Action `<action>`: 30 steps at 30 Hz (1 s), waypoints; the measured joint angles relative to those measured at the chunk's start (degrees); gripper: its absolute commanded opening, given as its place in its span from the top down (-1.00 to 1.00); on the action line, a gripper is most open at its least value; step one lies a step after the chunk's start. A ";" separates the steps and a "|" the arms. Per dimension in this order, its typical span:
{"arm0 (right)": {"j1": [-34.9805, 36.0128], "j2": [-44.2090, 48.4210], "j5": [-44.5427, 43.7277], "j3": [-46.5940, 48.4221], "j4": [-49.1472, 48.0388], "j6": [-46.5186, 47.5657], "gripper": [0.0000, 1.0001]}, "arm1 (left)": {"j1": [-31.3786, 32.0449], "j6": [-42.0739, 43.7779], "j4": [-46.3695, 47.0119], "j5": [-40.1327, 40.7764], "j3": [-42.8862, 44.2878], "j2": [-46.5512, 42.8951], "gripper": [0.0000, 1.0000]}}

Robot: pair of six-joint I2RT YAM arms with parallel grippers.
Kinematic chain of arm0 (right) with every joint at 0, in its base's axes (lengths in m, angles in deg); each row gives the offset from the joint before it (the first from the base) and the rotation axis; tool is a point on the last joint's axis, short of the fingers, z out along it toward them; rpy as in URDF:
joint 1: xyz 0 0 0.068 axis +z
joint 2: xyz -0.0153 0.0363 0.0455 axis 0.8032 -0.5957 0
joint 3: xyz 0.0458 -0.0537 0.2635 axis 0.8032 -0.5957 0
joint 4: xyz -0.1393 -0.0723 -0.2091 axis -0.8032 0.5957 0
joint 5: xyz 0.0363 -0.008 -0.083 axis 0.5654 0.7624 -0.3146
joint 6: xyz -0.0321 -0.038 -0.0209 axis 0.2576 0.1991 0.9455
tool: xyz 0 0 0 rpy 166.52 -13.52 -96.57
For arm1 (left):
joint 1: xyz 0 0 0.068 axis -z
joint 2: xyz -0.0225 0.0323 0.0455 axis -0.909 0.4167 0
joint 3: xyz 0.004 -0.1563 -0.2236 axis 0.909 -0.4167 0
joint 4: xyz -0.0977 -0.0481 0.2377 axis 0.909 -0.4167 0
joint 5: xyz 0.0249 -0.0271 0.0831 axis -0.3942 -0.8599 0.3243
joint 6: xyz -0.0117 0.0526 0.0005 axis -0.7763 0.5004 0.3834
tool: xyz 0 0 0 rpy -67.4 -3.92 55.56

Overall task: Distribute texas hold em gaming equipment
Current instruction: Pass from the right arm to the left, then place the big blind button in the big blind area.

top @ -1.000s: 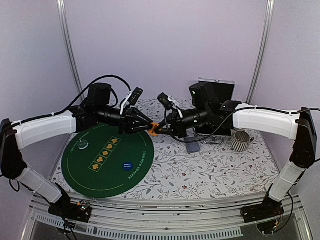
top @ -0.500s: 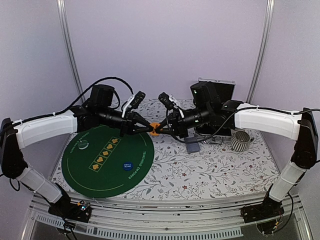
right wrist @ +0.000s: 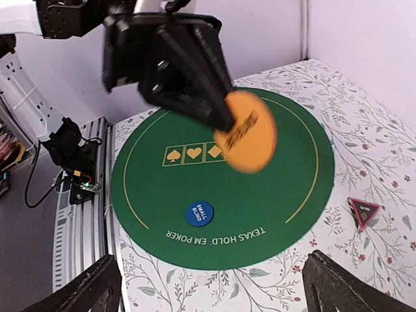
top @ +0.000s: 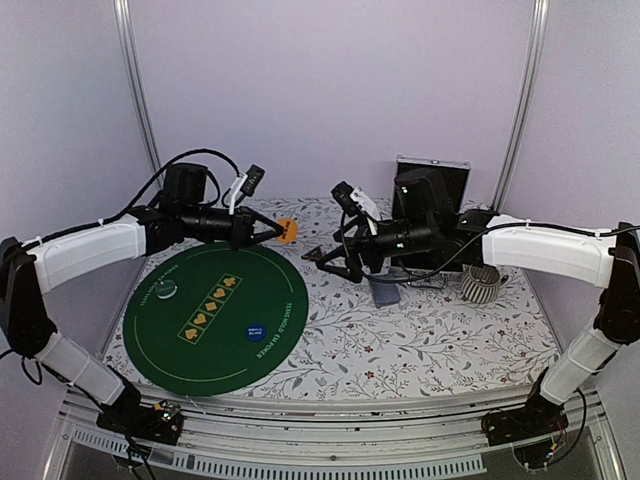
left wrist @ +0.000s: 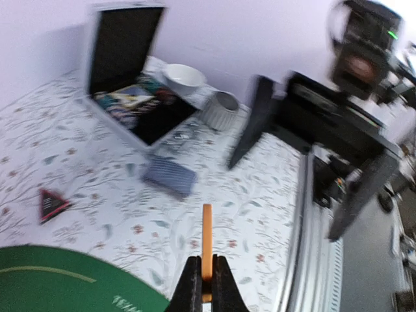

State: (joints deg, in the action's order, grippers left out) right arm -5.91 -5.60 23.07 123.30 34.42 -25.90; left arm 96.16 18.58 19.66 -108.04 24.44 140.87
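My left gripper (top: 274,233) is shut on an orange disc (top: 287,232), held on edge in the air above the far rim of the green round mat (top: 190,355). In the left wrist view the orange disc (left wrist: 207,237) stands upright between the closed fingers (left wrist: 192,286). My right gripper (top: 328,262) hangs open and empty to the right of the disc, apart from it. In the right wrist view the orange disc (right wrist: 246,140) floats over the mat, on which a blue disc (right wrist: 199,214) lies. A grey-blue deck of cards (top: 385,293) and a red-edged triangular marker (right wrist: 364,211) lie on the floral cloth.
A silver-and-black case (top: 432,182) stands open at the back right, with a ribbed cup (top: 483,283) beside it and a white bowl (left wrist: 183,78) behind. A small chip (top: 165,290) lies on the mat's left part. Metal rails run along the table's near edge.
The right gripper has let go of the orange disc, opened wide and drawn back to the right. The left gripper, shut on the disc, has carried it left.
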 measured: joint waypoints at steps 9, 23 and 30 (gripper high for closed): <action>-1.81 4.79 -7.17 -5.20 -1.64 -4.24 -0.98 | -18.27 -11.61 1.79 8.24 0.00 12.35 1.00; -1.81 4.57 -11.41 -6.60 -1.57 -6.27 -0.98 | -20.50 -14.69 2.89 9.66 4.76 27.54 1.00; -1.81 3.98 -12.20 -6.60 -1.51 -6.40 -0.98 | -21.18 -15.06 3.43 8.59 5.31 33.94 1.00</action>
State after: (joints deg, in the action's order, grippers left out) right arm -7.72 -1.62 10.88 116.69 32.91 -32.30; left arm 74.98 3.52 23.09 -99.45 29.75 174.82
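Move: In the left hand already is the orange big blind button; the mat spot it is bound for lies about 16 cm ahead, 14 cm to the left and 24 cm below. From that same hand the blue small blind button sits roughly 5 cm back and 10 cm left, the black triangle about 18 cm ahead and 3 cm right, both some 25 cm down. The right hand, empty and open, has the mat spot about 20 cm ahead, 22 cm left and 24 cm below. Swinging fast forward and left, away from the right gripper, the left hand keeps its pinch on the big blind button, then sinks steeply, over 20 cm in all, towards the far right part of the green mat. Its fingers turn counter-clockwise and tip down, each by about 35 degrees. The open right hand eases about 5 cm right and forward, turning slightly clockwise. ##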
